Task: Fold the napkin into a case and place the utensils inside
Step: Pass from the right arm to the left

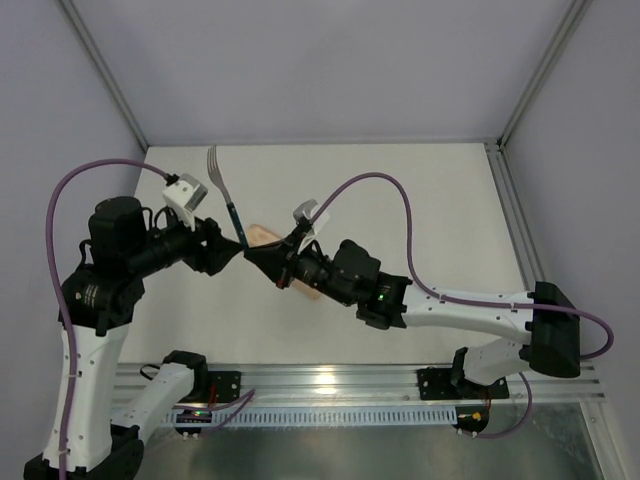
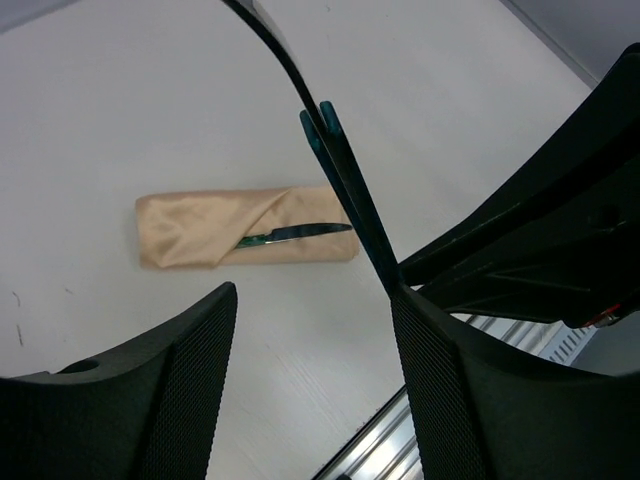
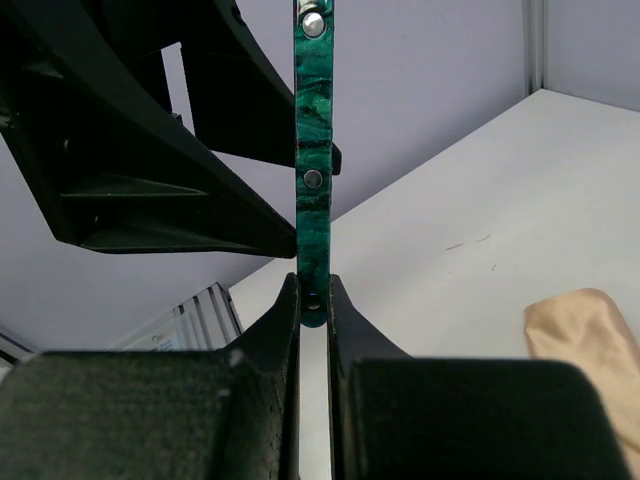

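The napkin lies folded as a narrow peach case (image 2: 200, 232) on the white table, a green-handled knife (image 2: 296, 233) sticking out from under its diagonal flap. In the top view the case (image 1: 264, 234) is mostly hidden under the arms. My right gripper (image 3: 313, 292) is shut on the butt end of a fork's green handle (image 3: 312, 150), and the fork (image 1: 222, 185) points up and away with its tines high. My left gripper (image 2: 312, 300) is open; the fork handle (image 2: 345, 185) runs past its right fingertip (image 2: 405, 300). Both grippers meet above the case.
The aluminium rail (image 1: 330, 380) runs along the table's near edge. Purple cables (image 1: 400, 200) arc over the table. The enclosure's frame posts (image 1: 520, 100) and walls bound the back and sides.
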{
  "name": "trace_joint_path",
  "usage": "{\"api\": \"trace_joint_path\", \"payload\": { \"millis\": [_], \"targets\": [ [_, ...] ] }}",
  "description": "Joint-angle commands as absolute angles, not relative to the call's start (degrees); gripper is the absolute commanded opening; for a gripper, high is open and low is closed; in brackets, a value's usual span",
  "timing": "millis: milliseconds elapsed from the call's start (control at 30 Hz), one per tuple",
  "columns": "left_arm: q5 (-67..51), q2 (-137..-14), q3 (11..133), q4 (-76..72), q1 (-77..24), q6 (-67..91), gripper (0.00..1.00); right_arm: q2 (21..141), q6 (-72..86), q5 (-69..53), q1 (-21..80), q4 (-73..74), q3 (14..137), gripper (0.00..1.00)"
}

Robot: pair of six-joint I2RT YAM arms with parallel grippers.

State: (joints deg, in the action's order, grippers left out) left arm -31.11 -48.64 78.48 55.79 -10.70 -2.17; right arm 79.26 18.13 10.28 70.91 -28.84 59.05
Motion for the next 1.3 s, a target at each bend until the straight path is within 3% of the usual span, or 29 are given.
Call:
{"api": "trace_joint_path", "payload": {
  "millis": [0, 200, 400, 567, 700, 833, 867, 900, 1033, 1133, 1267],
  "targets": [
    [-32.16, -49.13, 79.54, 51.42, -10.37, 1.58, 0.64, 79.98, 17.49, 11.6, 71.89, -34.72, 62.4, 0.04],
    [-43.15, -49.4, 78.32, 50.8, -10.37, 1.67, 0.56, 80.6, 17.75, 11.69, 72.07, -34.98, 62.93, 0.04],
    [-41.49, -49.22, 78.4, 51.24, -10.37, 1.23, 0.4, 80.77, 17.14, 11.87, 72.07, -35.33, 63.19, 0.04],
    [-40.61, -49.83, 78.13, 50.89, -10.37, 1.41, 0.1, 81.3, 16.0, 10.73, 72.07, -35.24, 63.28, 0.04],
    [-39.99, -49.83, 77.17, 50.63, -10.37, 0.88, 0.01, 81.74, 13.28, 7.74, 71.98, -35.42, 62.84, 0.04],
    [-41.13, -49.48, 76.38, 51.24, -10.37, 0.18, 0.0, 81.04, 10.81, 3.35, 71.46, -33.84, 61.97, 0.04],
    [-40.61, -49.4, 76.2, 51.41, -10.37, 0.18, 0.0, 80.69, 9.94, 1.43, 70.58, -33.32, 61.53, 0.09],
    [-40.26, -49.39, 76.11, 51.94, -10.37, 0.0, 0.0, 79.29, 8.71, -1.81, 70.05, -32.35, 61.35, 0.27],
    [-38.94, -49.83, 76.64, 56.94, -10.37, -6.93, 0.0, 69.92, -14.18, -13.34, 69.61, -16.16, 59.42, 0.52],
    [-39.99, -51.67, 74.63, 61.69, -10.46, -11.94, 0.0, 64.01, -36.51, -14.6, 69.61, -3.66, 59.59, 0.64],
    [-45.34, -56.05, 72.07, 70.36, -10.46, -19.14, 0.0, 65.3, -56.3, -14.85, 69.61, 13.68, 67.74, 0.66]
  ]
}}
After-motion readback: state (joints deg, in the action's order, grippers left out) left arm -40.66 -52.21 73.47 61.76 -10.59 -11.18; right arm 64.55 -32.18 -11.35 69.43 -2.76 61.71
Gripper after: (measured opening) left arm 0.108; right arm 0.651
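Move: The fork stands nearly upright, tines up, with its handle end in the right fingers; its middle is some 9 cm straight above the right hand. From the open left hand, that middle is about 3 cm right, 1 cm back and 9 cm above, with the lower handle nearly level with the left fingers. The folded napkin lies about 11 cm ahead, 6 cm right and 35 cm below the left hand; the knife on it is about 9 cm ahead, 9 cm right and equally low. Edging about 2.5 cm right and slightly up and back, the left hand brings its open fingers around the fork's lower handle and pinches it, while the right keeps its grip almost in place. Then the right fingers open and that hand pulls away right and back, rising late and rolling some 50 degrees, as the left sinks about 6 cm with the fork. ##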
